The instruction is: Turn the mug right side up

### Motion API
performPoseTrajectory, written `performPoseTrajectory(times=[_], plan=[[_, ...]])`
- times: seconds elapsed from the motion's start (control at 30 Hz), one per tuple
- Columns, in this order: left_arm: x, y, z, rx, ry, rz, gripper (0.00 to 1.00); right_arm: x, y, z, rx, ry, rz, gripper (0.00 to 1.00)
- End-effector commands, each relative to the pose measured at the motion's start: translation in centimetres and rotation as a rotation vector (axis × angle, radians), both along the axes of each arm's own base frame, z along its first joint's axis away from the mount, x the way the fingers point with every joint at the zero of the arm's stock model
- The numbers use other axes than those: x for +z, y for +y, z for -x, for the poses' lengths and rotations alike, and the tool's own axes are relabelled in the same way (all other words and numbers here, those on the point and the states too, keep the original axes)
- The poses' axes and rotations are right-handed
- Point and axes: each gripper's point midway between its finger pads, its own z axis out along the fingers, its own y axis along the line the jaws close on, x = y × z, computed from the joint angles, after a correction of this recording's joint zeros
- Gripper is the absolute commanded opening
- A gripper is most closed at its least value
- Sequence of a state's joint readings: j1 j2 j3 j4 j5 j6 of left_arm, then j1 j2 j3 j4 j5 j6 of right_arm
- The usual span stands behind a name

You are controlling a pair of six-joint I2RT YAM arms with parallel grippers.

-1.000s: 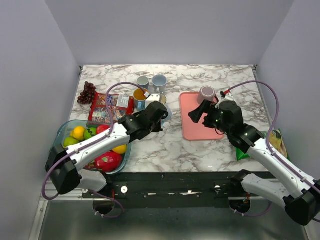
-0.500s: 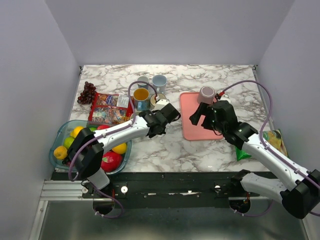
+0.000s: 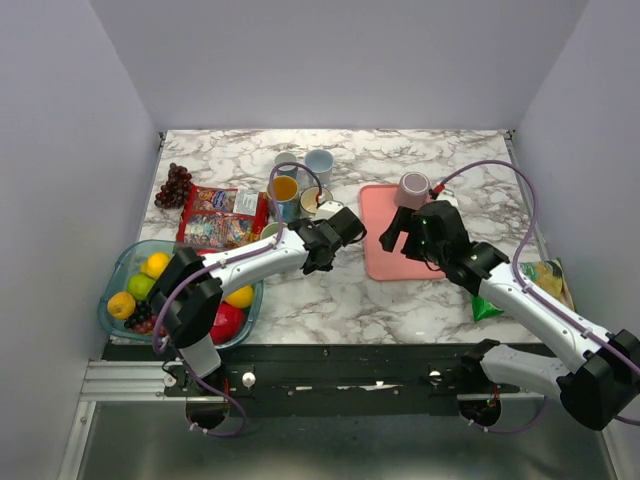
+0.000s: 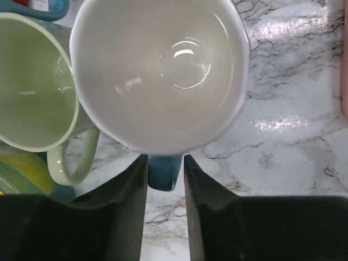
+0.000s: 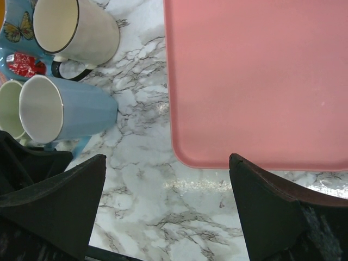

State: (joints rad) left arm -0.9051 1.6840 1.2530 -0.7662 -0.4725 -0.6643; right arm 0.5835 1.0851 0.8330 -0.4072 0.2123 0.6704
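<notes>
A light-blue mug stands mouth up on the marble, its white inside facing the left wrist camera. Its blue handle sits between the fingers of my left gripper, which is open, with a thin gap on the right side. The same mug shows at the left of the right wrist view. A mauve mug rests bottom up at the far edge of the pink tray. My right gripper hovers wide open over the tray's near left corner, holding nothing.
A pale green mug, a white black-rimmed mug and several more mugs crowd close around the blue one. Snack packets, grapes and a fruit bowl lie left. A green packet lies right.
My left arm has come down at the mug cluster, and its jaws have loosened from the blue handle. The right gripper has drifted slightly left, still open.
</notes>
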Motion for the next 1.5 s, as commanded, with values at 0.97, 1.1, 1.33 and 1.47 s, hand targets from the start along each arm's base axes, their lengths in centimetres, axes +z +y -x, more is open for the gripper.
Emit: performPoseTrajectory(times=[0.97,1.1,1.33,1.47], plan=[[15.6,6.8,0.5,0.102,-0.454,0.284,0.99,-5.7,-11.1,-15.6,0.463,0.084,0.769,0.99],[15.4,6.9,0.4,0.094,-0.443,0.281,0.99,-6.5,-11.2,-17.2,0.548,0.067,0.811,0.98],[14.6,6.4,-0.1,0.091,-0.404,0.279,0.99,-8.0,-9.7,-18.5,0.669,0.077,0.761,0.97],[14.4,6.4,-0.2,0.092,-0.395,0.282,0.99,-9.0,-8.3,-17.6,0.757,0.121,0.673,0.94]])
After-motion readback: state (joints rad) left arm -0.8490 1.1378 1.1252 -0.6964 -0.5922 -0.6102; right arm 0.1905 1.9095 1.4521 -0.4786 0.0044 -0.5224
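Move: The purple mug stands upside down on the pink tray's far end, about 20 cm ahead of the open right hand, 8 cm to its right and 11 cm below; the tray's middle lies 9 cm ahead, 6 cm right and 15 cm below. The left fingers are at the upright blue mug's handle, that mug's middle 6 cm ahead and 1 cm right. From the left hand, the green mug is 6 cm ahead, 10 cm left, and the black-rimmed mug 15 cm straight ahead, both about level in height. Left hand releases the blue handle, rising 15 cm; open right hand reaches 20 cm forward-right towards purple mug. ##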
